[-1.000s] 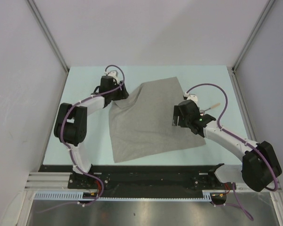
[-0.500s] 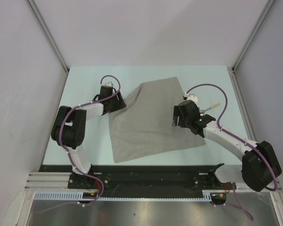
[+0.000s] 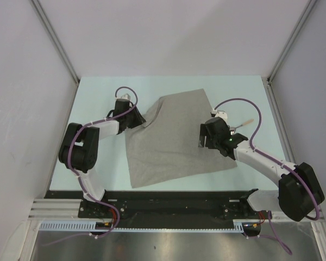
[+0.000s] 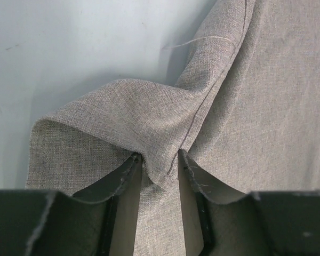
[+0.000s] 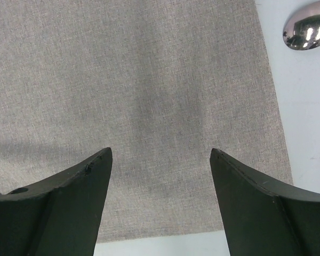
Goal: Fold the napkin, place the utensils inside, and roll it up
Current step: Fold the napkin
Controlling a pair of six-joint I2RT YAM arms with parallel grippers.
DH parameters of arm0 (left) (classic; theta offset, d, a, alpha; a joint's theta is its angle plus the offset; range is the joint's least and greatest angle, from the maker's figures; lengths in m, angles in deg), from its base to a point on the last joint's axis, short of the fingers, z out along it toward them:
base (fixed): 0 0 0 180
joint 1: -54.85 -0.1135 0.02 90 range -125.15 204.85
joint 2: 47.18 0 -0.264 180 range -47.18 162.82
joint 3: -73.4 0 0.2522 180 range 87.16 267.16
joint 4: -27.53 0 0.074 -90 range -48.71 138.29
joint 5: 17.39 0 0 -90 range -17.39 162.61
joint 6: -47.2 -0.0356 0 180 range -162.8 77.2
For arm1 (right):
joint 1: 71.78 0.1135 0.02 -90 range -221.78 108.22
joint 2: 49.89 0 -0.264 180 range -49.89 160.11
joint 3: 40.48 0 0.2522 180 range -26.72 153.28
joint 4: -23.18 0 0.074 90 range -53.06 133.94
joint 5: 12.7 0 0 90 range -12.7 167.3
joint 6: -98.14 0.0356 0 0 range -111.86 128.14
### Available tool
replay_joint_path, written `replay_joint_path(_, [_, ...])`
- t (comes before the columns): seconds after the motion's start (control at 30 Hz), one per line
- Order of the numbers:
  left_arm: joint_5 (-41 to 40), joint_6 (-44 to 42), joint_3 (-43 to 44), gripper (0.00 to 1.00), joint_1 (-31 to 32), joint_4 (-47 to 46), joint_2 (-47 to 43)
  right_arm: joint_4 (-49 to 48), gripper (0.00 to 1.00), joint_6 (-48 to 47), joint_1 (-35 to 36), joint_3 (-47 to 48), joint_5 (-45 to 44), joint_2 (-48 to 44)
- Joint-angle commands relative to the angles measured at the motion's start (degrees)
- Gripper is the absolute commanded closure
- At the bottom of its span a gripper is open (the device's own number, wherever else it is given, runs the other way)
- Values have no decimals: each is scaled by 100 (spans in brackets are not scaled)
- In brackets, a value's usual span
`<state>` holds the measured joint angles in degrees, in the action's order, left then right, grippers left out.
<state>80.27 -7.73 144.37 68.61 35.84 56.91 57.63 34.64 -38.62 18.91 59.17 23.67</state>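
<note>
The light-grey napkin (image 3: 174, 136) lies spread on the table, its left corner bunched up. My left gripper (image 3: 138, 120) sits at that corner. In the left wrist view its jaws (image 4: 158, 156) pinch a raised fold of the napkin (image 4: 149, 112) between the fingertips. My right gripper (image 3: 204, 140) hovers over the napkin's right side. In the right wrist view it (image 5: 161, 152) stands open above flat cloth (image 5: 149, 80), with nothing between the fingers. A shiny spoon bowl (image 5: 306, 31) lies just off the napkin's right edge. From above, a utensil with a pale handle (image 3: 244, 125) shows beside the right wrist.
The pale blue table (image 3: 98, 92) is walled in by grey panels left, right and behind. A black rail (image 3: 168, 204) with the arm bases runs along the near edge. The right arm's purple cable (image 3: 244, 103) arches over the utensil.
The left gripper has come down onto the napkin's left corner and closed round a fold of it. The right arm has barely moved.
</note>
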Motion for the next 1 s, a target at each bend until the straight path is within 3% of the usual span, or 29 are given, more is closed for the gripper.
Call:
replay_joint_path(0.0, [95,44,150,62,39,-79,128,-82,20,13,32,-27,-129,-175])
replay_joint_path(0.17, [104,26,141,61,48,-79,234,-65,21,22,23,-36,-138,-228])
replay_joint_path(0.23, [148,9,133,65,39,-96,287,-47,21,22,23,-36,-147,-246])
replay_joint_path(0.27, [209,9,115,68,39,-166,278,-39,21,22,23,-36,-156,-246])
replay_joint_path(0.3, [236,17,97,79,39,-219,278,-38,21,30,23,-45,-164,-254])
replay_joint_path(0.4, [341,96,-52,100,48,-509,129,5,21,31,32,-45,-191,-298])
replay_joint_path(0.67, [403,675,-473,100,302,-1229,-547,67,20,22,23,86,-349,-412])
replay_joint_path(0.97, [350,1835,-949,100,1339,-2345,-716,295,20,22,23,245,-691,-597])
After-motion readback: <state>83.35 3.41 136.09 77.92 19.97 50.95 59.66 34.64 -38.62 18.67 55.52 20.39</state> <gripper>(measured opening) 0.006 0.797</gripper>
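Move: The left hand's half-closed fingers straddle the napkin's turned-over far left corner, about 2 cm below their tips. From that hand the napkin's far right corner lies roughly 22 cm right and 15 cm ahead, its near left corner some 23 cm back and 3 cm left, the spoon level and about 33 cm right. From the idle right hand, the turned-over corner is some 12 cm ahead, 19 cm left and 7 cm down. Down about 2 cm goes the left hand, its fingers straddling the turned-over corner, then they shut fully and pinch the cloth. From there it draws the corner to the right across the napkin, about 7 cm, speeding up as it rises some 6 cm and eases back a little, the wrist swinging about 15 degrees so the fingers point more to the right. ##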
